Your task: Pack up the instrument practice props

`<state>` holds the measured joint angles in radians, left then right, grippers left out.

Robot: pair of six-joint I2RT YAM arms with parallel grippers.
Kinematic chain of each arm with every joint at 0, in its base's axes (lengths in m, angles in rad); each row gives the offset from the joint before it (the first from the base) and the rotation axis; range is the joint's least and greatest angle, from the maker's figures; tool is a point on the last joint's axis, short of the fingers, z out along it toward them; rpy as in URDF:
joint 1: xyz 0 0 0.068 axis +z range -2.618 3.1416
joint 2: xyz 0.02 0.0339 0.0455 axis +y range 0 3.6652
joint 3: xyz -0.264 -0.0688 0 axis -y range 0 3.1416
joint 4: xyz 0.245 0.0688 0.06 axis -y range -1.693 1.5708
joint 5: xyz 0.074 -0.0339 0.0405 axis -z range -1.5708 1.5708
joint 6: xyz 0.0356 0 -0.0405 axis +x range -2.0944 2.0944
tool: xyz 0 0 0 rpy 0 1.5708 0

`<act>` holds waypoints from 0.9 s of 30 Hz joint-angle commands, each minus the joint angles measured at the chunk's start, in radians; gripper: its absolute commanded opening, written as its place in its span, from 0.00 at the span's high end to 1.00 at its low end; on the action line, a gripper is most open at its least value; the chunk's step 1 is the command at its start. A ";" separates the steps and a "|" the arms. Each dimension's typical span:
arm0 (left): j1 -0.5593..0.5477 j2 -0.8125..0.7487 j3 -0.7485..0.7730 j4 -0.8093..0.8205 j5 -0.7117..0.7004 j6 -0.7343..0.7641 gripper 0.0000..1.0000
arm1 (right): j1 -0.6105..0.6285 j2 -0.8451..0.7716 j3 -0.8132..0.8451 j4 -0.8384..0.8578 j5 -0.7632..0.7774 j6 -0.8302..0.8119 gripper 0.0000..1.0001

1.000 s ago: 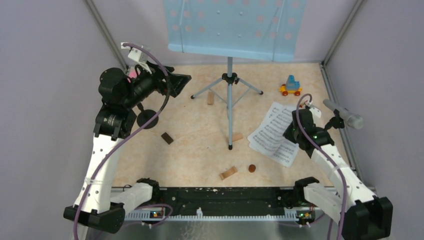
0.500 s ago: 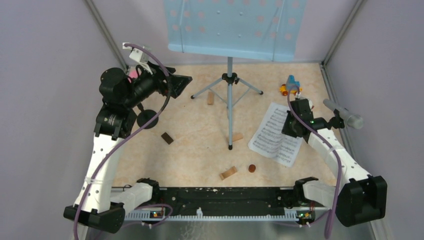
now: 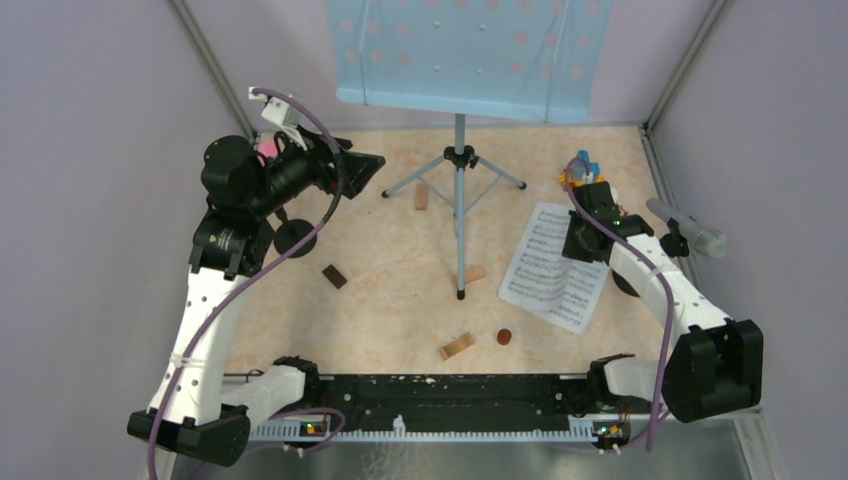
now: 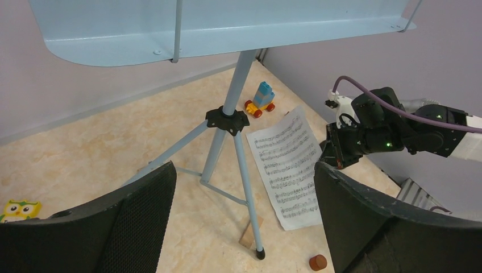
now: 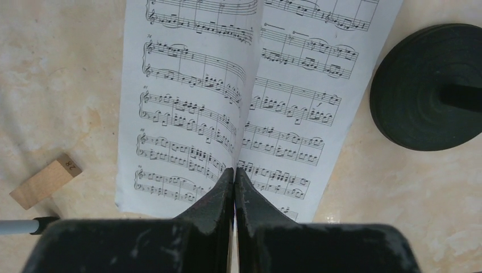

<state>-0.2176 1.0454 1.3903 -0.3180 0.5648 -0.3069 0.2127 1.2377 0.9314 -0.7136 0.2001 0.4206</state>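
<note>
The pale blue music rack (image 3: 470, 50) stands on its grey-blue tripod (image 3: 458, 190) at the back middle; it also fills the top of the left wrist view (image 4: 227, 28). White sheet-music pages (image 3: 553, 266) lie right of the tripod. My right gripper (image 3: 579, 246) is shut on them, pinching a raised ridge of paper (image 5: 250, 114) at its tips (image 5: 234, 170). A silver microphone (image 3: 690, 228) sits in a holder at the right wall, whose black round base (image 5: 432, 85) is beside the pages. My left gripper (image 3: 365, 165) hangs open and empty at the back left (image 4: 243, 170), near a pink microphone (image 3: 265, 150) and another black base (image 3: 293, 237).
A colourful toy vehicle (image 3: 580, 170) stands behind the pages. Wooden blocks (image 3: 457, 346) (image 3: 421, 195) (image 3: 475, 273), a dark block (image 3: 335, 276) and a brown round piece (image 3: 505, 337) are scattered on the floor. Grey walls close in left, right and back.
My right arm has turned its gripper a little but barely shifted it, and the pinched pages lie in much the same place. The left arm has barely moved.
</note>
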 commanded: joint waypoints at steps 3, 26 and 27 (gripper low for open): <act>-0.002 -0.013 -0.011 0.023 0.020 0.014 0.03 | -0.019 -0.024 0.024 -0.025 0.072 -0.003 0.96; -0.002 -0.138 -0.166 -0.078 -0.032 -0.002 0.01 | -0.045 -0.467 0.202 0.147 -0.141 -0.066 0.29; -0.002 -0.149 -0.186 -0.078 -0.031 -0.007 0.01 | -0.045 -0.492 0.183 0.167 -0.224 -0.072 0.28</act>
<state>-0.2176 0.9329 1.2625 -0.3824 0.5514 -0.3046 0.1738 0.8368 1.1877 -0.6907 0.3241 0.4133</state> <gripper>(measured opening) 0.987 0.715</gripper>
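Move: The right hand pinches the raised right-hand side of the upper music sheet. The lower sheet's middle is about 4 cm ahead of that hand and 9 cm below. At table height too, a wooden block lies some 21 cm to the hand's left and 2 cm ahead, the lamp base 19 cm right and 2 cm ahead, and the blue-yellow toy car 33 cm ahead, 5 cm right. From the left hand the lower sheet lies roughly 38 cm right, 3 cm ahead and 43 cm below. Letting go of the upper sheet over the lower one, the right hand eases about 5 cm to its right while its shut fingers open wide, then swings steeply up and away from the paper, some 22 cm, tipping its fingers up by about 40 degrees. Late on, the empty, open left hand sinks a few centimetres and draws back slightly. ##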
